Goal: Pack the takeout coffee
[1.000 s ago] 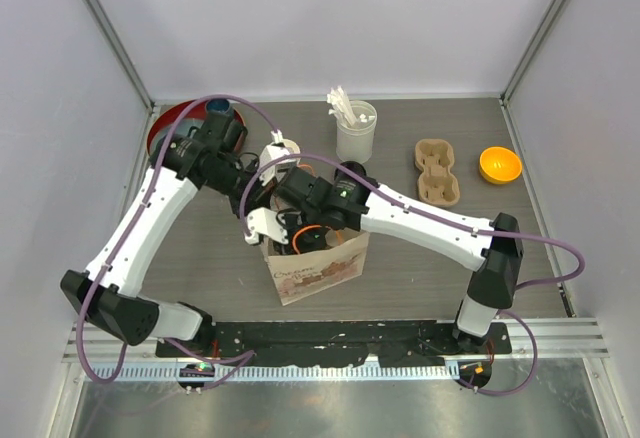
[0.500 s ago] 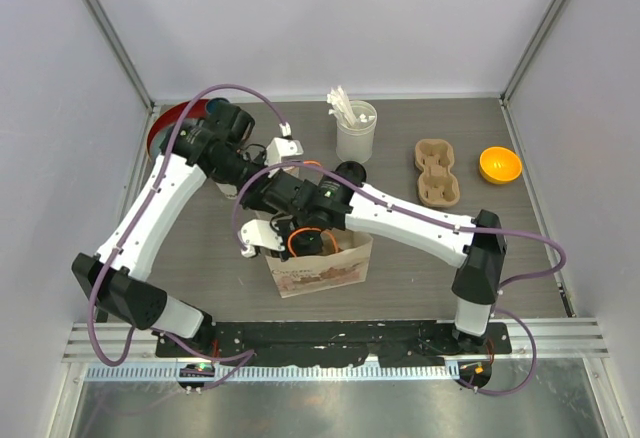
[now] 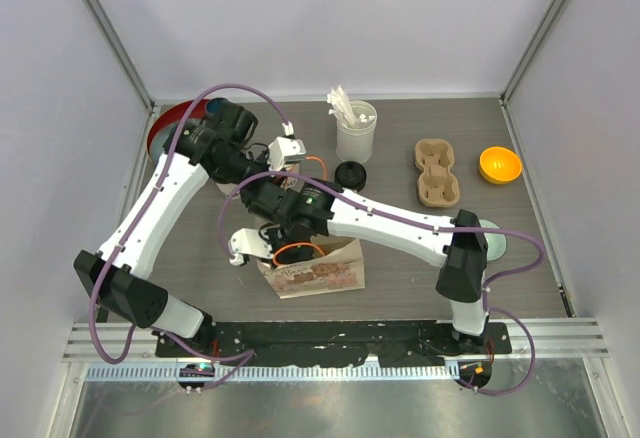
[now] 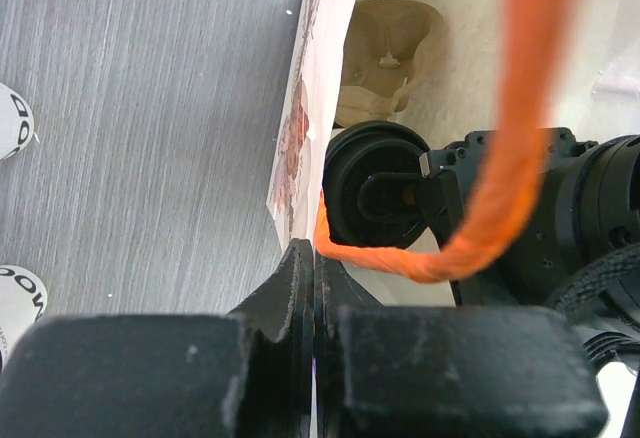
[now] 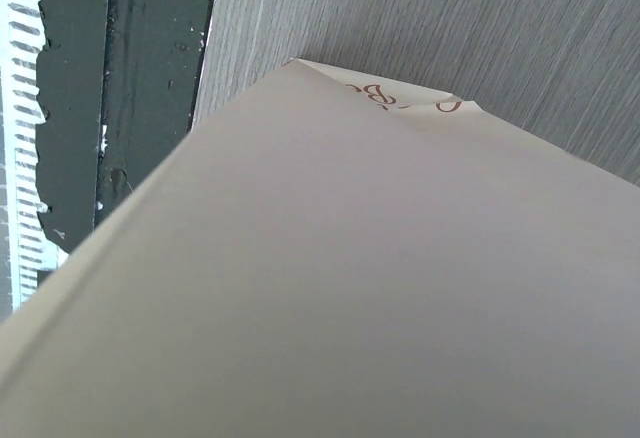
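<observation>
A white paper bag (image 3: 318,276) with orange cord handles stands at the table's near middle. My left gripper (image 4: 315,254) is shut on the bag's rim (image 4: 303,128), beside a handle (image 4: 500,178), and holds the mouth open. Inside, in the left wrist view, a black-lidded takeout coffee cup (image 4: 365,183) sits with my right gripper (image 4: 432,190) closed on its lid edge. The right wrist view shows mostly the bag's outer paper (image 5: 330,258), which hides the fingers. A second black-lidded cup (image 3: 350,175) stands on the table behind the bag.
A tan pulp carrier (image 3: 437,171) lies at the right, another tan pulp shape (image 4: 385,43) shows deep in the bag. A white cylinder of sticks (image 3: 355,130) stands at the back, an orange bowl (image 3: 499,165) far right, a red plate (image 3: 172,123) back left.
My right arm has swung left and reached lower into the bag, which shifted slightly left. The lidded cup behind the bag is now uncovered. The left wrist moved a little back.
</observation>
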`<state>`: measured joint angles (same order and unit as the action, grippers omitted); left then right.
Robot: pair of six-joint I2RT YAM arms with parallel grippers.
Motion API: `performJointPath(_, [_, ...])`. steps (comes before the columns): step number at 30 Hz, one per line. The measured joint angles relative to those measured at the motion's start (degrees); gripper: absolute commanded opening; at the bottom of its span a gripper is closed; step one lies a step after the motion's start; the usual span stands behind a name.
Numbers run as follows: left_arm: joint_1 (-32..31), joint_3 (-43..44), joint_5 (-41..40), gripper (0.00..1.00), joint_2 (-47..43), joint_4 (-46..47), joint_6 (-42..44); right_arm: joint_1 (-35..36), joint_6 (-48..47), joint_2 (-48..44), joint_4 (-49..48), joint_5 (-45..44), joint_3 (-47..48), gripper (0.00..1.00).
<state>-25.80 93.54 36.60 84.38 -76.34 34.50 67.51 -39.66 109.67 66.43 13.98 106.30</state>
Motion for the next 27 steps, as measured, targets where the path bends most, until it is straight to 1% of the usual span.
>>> performJointPath(2, [0.0, 0.0, -0.1, 0.0, 0.0, 0.0, 0.0, 0.0, 0.4, 0.0, 0.0, 0.0, 0.0, 0.02])
performJointPath(5, [0.0, 0.0, -0.1, 0.0, 0.0, 0.1, 0.0, 0.0, 0.8, 0.2, 0.0, 0.0, 0.1, 0.06])
performJointPath(8, [0.0, 0.0, -0.2, 0.0, 0.0, 0.2, 0.0, 0.0, 1.0, 0.2, 0.0, -0.2, 0.2, 0.2])
performJointPath(9, [0.0, 0.0, -0.2, 0.0, 0.0, 0.2, 0.0, 0.0, 1.2, 0.2, 0.0, -0.3, 0.2, 0.27])
performJointPath(12, [0.0, 0.0, -0.3, 0.0, 0.0, 0.3, 0.0, 0.0, 2.4, 0.2, 0.0, -1.0, 0.2, 0.38])
performJointPath(19, [-0.2, 0.0, -0.4, 0.0, 0.0, 0.6, 0.0, 0.0, 4.8, -0.6, -1.4, -2.7, -0.2, 0.52])
performJointPath(20, [-0.5, 0.0, -0.4, 0.0, 0.0, 0.6, 0.0, -0.1, 5.2, -1.2, -2.4, -2.9, -0.7, 0.56])
performJointPath(22, [-0.9, 0.0, -0.3, 0.0, 0.0, 0.4, 0.0, -0.5, 5.7, -3.3, -4.9, -3.3, -2.5, 0.59])
performJointPath(23, [-1.1, 0.0, -0.3, 0.0, 0.0, 0.2, 0.0, -0.7, 5.8, -4.3, -5.9, -3.4, -3.3, 0.63])
performJointPath(27, [-1.5, 0.0, -0.1, 0.0, 0.0, -0.1, 0.0, -1.3, 6.7, -11.0, -11.7, -3.3, -7.3, 0.67])
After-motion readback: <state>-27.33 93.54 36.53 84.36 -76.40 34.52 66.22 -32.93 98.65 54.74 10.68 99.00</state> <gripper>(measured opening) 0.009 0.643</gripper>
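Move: The lidded coffee cup is already down inside the paper bag, its middle some 5 cm directly below the right hand, which grips the top of its lid. The cup tray's empty hollow lies about 8 cm to the right of it and a few centimetres lower; on the table, the spare black lid stands roughly 19 cm ahead of the right hand and 14 cm to its right. From the left hand the cup lies about 7 cm back, 2 cm right and 14 cm down. Up and a little forward, after first staying put while the fingers spread to well over half open and let go of the cup's lid: the right hand then backs some 5 cm up off the cup, gathering speed, tilting about 15 degrees so the fingers point more to the left, with a slight clockwise turn. The left hand keeps its pinch on the bag's far rim, nearly still. ##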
